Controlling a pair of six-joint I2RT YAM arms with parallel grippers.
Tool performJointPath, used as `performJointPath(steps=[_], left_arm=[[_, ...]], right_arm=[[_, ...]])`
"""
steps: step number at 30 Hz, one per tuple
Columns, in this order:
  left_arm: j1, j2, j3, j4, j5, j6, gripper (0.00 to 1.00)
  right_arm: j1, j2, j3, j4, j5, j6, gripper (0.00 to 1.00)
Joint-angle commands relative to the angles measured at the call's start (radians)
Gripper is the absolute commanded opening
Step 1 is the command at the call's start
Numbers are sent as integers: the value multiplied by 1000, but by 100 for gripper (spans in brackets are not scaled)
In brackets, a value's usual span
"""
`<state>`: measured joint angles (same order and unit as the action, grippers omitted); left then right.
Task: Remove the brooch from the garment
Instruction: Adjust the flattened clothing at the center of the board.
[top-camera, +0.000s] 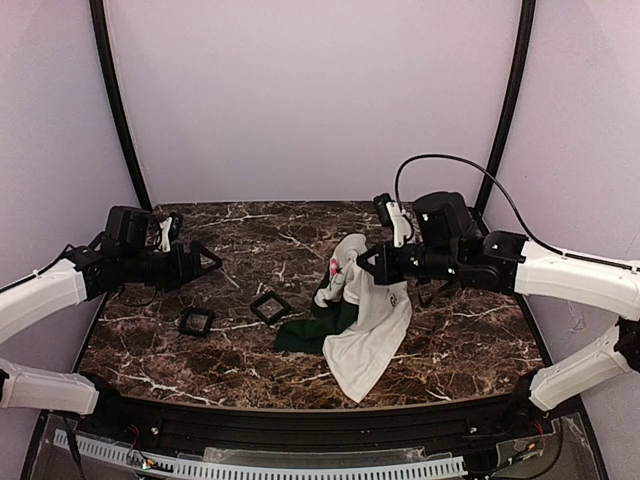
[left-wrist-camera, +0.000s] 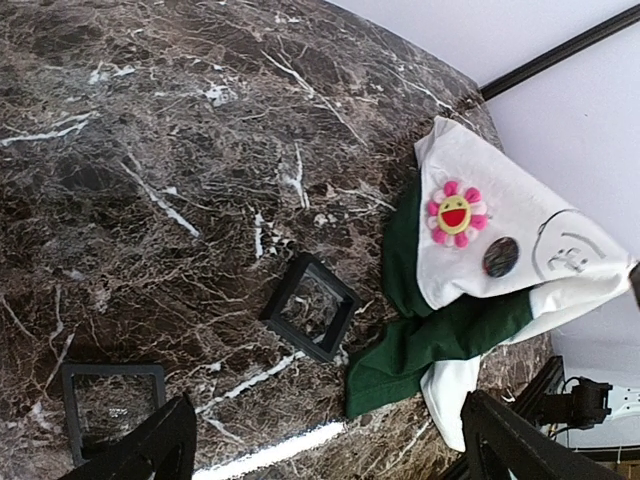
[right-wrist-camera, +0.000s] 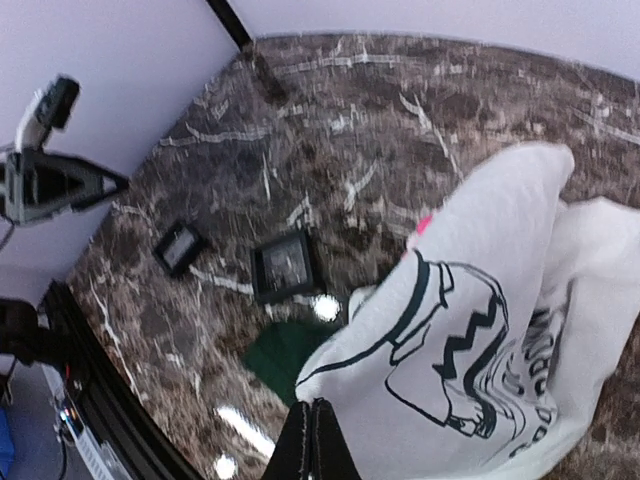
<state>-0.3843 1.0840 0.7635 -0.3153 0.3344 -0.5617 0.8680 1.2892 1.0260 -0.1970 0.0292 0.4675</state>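
The garment (top-camera: 372, 325), a white T-shirt with a black cartoon print and dark green trim, hangs lifted at its top with its lower part draped on the marble table. My right gripper (top-camera: 368, 262) is shut on the shirt's upper edge; in the right wrist view its fingertips (right-wrist-camera: 315, 440) pinch the white cloth (right-wrist-camera: 480, 330). The brooch (left-wrist-camera: 456, 213), a pink and white flower with a yellow-green smiling centre, is pinned to the raised cloth (left-wrist-camera: 500, 180) and faces left (top-camera: 333, 268). My left gripper (top-camera: 205, 262) hovers open, left of the shirt and apart from it, with nothing between its fingers (left-wrist-camera: 150, 450).
Two small black square frames (top-camera: 269, 306) (top-camera: 196, 321) lie on the marble table (top-camera: 450, 330) between the left gripper and the shirt. A dark round badge (left-wrist-camera: 500, 256) sits on the cloth just below the brooch. The table's front edge (top-camera: 300, 405) runs near the arm bases.
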Motion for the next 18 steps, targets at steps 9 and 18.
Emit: performJointPath(steps=[9, 18], left_arm=[[-118, 120, 22, 147, 53, 13, 93], [-274, 318, 120, 270, 46, -30, 91]], right_arm=[[58, -253, -353, -422, 163, 499, 0], [59, -226, -201, -456, 265, 390, 65]])
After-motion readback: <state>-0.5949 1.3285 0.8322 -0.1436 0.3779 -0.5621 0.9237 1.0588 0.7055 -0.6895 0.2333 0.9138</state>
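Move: The right hand, shut on the garment's white cloth, has bare board to carry it to about 13 cm to its right, 9 back and 18 below; the garment's middle is roughly 3 cm back, 2 left and 18 below, the brooch 7 ahead, 6 left and 13 below. From the open left hand, the garment's middle lies some 28 cm right, 3 back, 13 below, the nearer black frame 9 right, 2 back, 16 below. The right hand swings the pinched white cloth down, to the right and back in one sweep of some 20 cm, towards the bare board on the garment's right, its wrist tipping fingers-down and turning clockwise, and near the bottom it opens to about half around the cloth corner. Meanwhile the empty left hand, kept wide open, travels about 9 cm right over the board towards the garment, dipping slightly and turning a little clockwise, still short of the cloth. ##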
